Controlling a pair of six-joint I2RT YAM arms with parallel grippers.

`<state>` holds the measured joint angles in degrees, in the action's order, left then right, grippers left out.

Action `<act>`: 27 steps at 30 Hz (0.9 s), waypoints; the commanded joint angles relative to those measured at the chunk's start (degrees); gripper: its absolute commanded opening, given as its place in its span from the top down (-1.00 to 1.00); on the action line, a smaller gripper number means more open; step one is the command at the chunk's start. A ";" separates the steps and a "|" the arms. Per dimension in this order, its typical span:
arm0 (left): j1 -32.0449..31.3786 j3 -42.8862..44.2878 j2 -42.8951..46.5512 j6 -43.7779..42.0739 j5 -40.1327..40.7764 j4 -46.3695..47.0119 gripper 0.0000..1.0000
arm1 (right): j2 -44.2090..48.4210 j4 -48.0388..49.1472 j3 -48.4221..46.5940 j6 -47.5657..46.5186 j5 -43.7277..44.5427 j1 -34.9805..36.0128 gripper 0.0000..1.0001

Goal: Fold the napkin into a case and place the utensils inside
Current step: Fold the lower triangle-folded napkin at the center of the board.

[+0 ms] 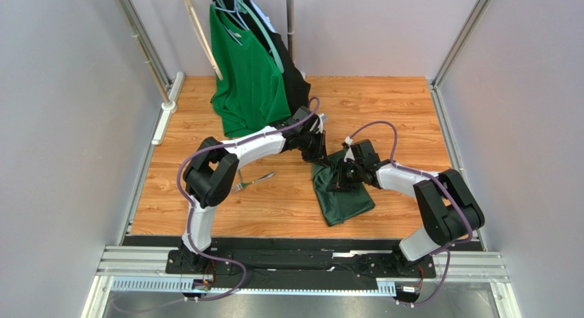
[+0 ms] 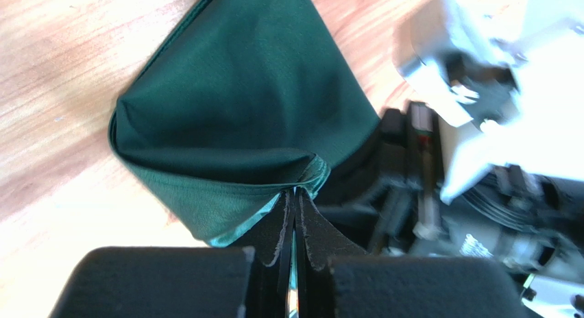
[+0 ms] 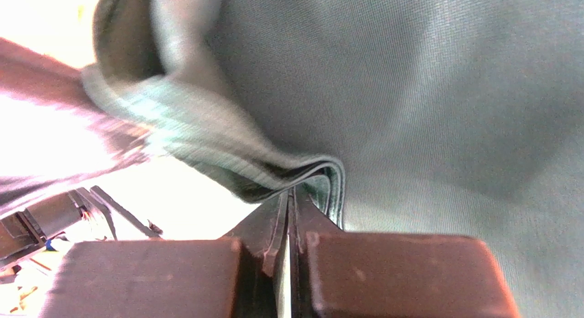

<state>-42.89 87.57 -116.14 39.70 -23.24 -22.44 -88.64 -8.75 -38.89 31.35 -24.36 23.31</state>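
The dark green napkin lies folded on the wooden table, right of centre. My left gripper is at its far left corner, and in the left wrist view the gripper is shut on the napkin's layered edge, lifting it. My right gripper is over the napkin's upper part. In the right wrist view the gripper is shut on a bunched fold of the napkin. A silver fork, one of the utensils, lies on the table to the left, under the left arm.
A bright green T-shirt and a black garment hang from a rack at the back, close behind the left gripper. The right arm's wrist sits right beside the left gripper. Metal frame posts border the table.
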 commanded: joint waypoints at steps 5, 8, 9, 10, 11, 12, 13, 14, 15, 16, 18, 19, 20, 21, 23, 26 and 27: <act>0.97 2.43 -4.71 1.87 -2.24 3.10 0.92 | 7.25 -7.06 -5.31 -2.70 3.44 -0.20 0.74; 1.32 3.39 -6.03 2.13 -1.98 3.72 0.92 | 7.52 -8.30 -6.02 -3.32 4.58 -0.20 0.69; 1.41 4.27 -6.38 2.13 -1.46 3.45 0.92 | 7.17 -8.38 -6.19 -3.40 4.93 -0.20 0.66; 1.50 4.62 -6.99 2.13 -1.19 3.36 0.92 | 6.91 -8.47 -6.28 -3.93 5.28 -0.20 0.60; 1.50 4.98 -7.26 1.87 -0.93 3.19 0.92 | 6.47 -8.73 -6.46 -4.11 6.24 -0.46 0.59; 1.41 5.76 -7.35 1.52 -0.49 3.01 0.92 | 6.03 -8.91 -6.37 -4.37 6.78 -0.72 0.59; 1.50 6.03 -7.26 1.17 -0.05 2.32 0.92 | 5.94 -8.91 -5.93 -4.63 7.48 -0.98 0.57; 1.50 6.21 -7.00 0.38 0.39 1.70 0.92 | 5.76 -9.00 -5.84 -4.81 8.27 -1.77 0.56; 1.50 6.04 -6.04 -0.06 0.92 1.43 0.90 | 5.41 -9.00 -5.67 -5.16 8.28 -2.13 0.55; 1.50 5.60 -5.51 -0.67 1.09 1.78 0.88 | 5.23 -9.17 -5.49 -5.51 8.36 -2.65 0.53; 1.50 4.81 -4.11 -1.91 1.71 1.43 0.81 | 5.23 -8.48 -5.05 -6.21 7.75 -4.41 0.49; 1.41 4.72 -3.75 -2.43 1.97 0.91 0.78 | 5.23 -8.30 -4.96 -6.30 7.31 -4.85 0.47; 1.50 4.63 -3.31 -3.39 2.15 0.47 0.74 | 5.23 -8.12 -5.14 -6.48 7.05 -5.55 0.46; 1.50 4.37 -2.70 -3.75 2.24 0.38 0.62 | 5.15 -8.21 -5.23 -6.65 6.87 -5.73 0.46; 1.50 4.28 -2.17 -5.68 2.06 0.20 0.52 | 4.62 -8.12 -5.75 -6.66 6.43 -6.26 0.44; 1.41 5.15 -1.64 -8.66 1.27 -0.33 0.35 | 3.30 -7.77 -6.28 -6.48 5.12 -6.87 0.43; 1.41 5.33 -1.38 -9.46 1.27 -0.50 0.25 | 2.95 -7.33 -6.46 -6.31 4.59 -6.96 0.43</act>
<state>-41.58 91.48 -122.32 35.83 -21.93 -22.26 -84.03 -17.32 -43.66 26.04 -18.20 16.86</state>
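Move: The napkin's folded-over flap is pinched in both hands, and the spot where its far end will be laid is about 2 cm ahead of the left hand and 5 cm below it. From that hand the fork lies about 23 cm left and 6 cm back. The napkin's bare right panel has its middle about 1 cm ahead of the right hand, 6 cm to its right and roughly 1 cm below. The flap's far end is lowered by the left hand, down about 4 cm and a little forward onto the napkin, before its fingers part and it rises a centimetre. Meanwhile the flap's inner edge is released by the right fingers, which open as that hand lifts some 4 cm, then travels right and forward over the bare panel, sinking slightly. ##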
